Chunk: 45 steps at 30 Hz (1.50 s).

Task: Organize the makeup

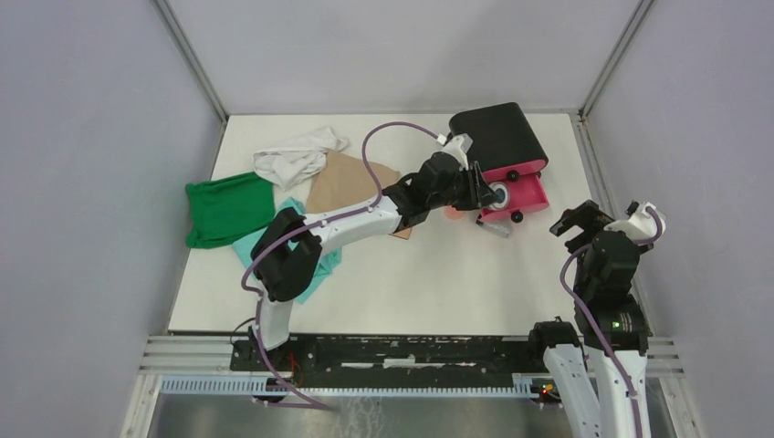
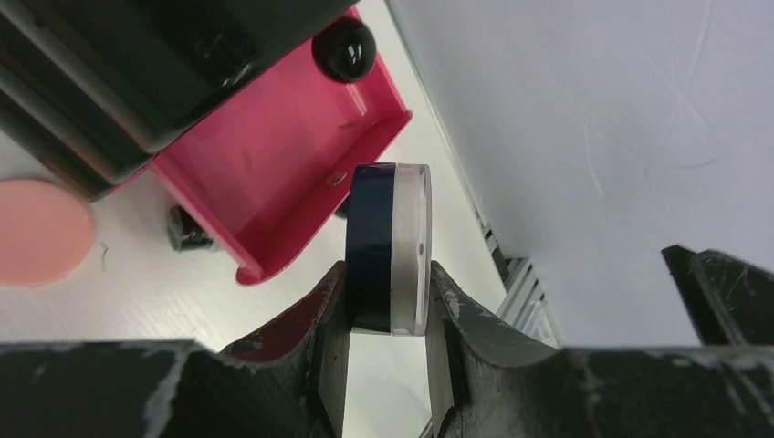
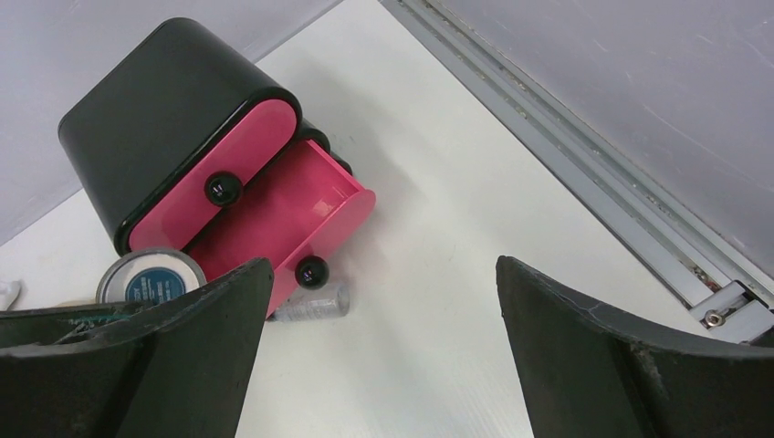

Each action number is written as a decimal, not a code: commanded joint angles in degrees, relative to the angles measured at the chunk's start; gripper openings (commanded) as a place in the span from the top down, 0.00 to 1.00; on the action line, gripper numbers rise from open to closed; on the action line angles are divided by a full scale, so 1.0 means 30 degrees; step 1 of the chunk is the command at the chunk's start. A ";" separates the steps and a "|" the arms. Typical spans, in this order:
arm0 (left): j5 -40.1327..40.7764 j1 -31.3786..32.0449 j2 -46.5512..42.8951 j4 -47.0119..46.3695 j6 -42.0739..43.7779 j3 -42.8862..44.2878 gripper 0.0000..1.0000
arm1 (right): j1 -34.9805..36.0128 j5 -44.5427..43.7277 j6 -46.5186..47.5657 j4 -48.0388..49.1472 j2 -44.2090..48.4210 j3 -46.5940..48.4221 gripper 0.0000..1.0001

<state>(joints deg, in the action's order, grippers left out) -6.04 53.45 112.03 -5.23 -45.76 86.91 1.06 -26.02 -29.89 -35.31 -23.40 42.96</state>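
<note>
My left gripper (image 2: 388, 306) is shut on the small dark round jar (image 2: 388, 251), held on edge with its clear lid to the right. It hangs over the open pink drawer (image 2: 274, 173) of the black box (image 1: 497, 132). From above, the left gripper (image 1: 486, 193) and the jar (image 1: 501, 194) are at the drawer's left end. The salmon-pink puff (image 2: 36, 233) lies on the table left of the drawer. A clear vial (image 3: 315, 306) lies just in front of the drawer's knob. My right gripper (image 3: 383, 347) stands open and empty, well right of the box (image 3: 164, 100).
Green (image 1: 228, 208), white (image 1: 297, 155), tan (image 1: 347, 182) and teal (image 1: 310, 260) cloths lie in a heap at the left under the left arm. The box's upper pink drawer (image 3: 214, 173) is closed. A metal rail (image 3: 584, 155) runs along the table's right edge.
</note>
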 commanded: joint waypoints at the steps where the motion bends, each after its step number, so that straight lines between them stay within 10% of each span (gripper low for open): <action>1: 0.0853 0.0046 0.1042 -0.1572 -0.1996 0.1473 0.87 | -0.0002 -0.0437 0.0346 0.0140 -0.0162 0.0931 0.00; 23: 0.1772 0.0112 0.3798 -0.1917 -0.3386 0.2973 0.82 | -0.0005 0.0662 -0.0107 -0.0125 -0.0118 0.0745 0.00; 33: 0.1445 0.0088 0.4170 -0.1478 -0.3717 0.3342 0.38 | -0.0002 0.0873 -0.0261 -0.0150 -0.0142 0.0810 0.00; 45: 0.1046 0.0504 0.1708 -0.1469 -0.3098 0.2009 0.37 | -0.0002 0.0961 -0.0375 0.0024 -0.0383 0.0420 0.00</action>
<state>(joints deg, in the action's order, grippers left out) -2.07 53.78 124.01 -7.81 -55.29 94.00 1.06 -23.27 -30.26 -37.17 -23.97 43.42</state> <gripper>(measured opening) 0.634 0.996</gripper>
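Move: The left hand still grips the makeup jar on edge. The open middle drawer it is bound for lies about 7 cm to its right, 3 cm ahead and 11 cm below. The black organizer body stands some 13 cm ahead and 3 cm to the right, the clear bottle 4 cm right and 3 cm back on the table, and the pink pad 5 cm left and 1 cm ahead. From the right hand the drawer is roughly 10 cm ahead, 8 cm left and 16 cm below. Lets go of the makeup jar over the open middle drawer: the left hand, still holding the jar at first, sinks about 5 cm while easing some 3 cm forward and 3 cm right towards the drawer. There its fingers open to roughly two thirds, and the hand then stays near that spot, about half a centimetre higher. ##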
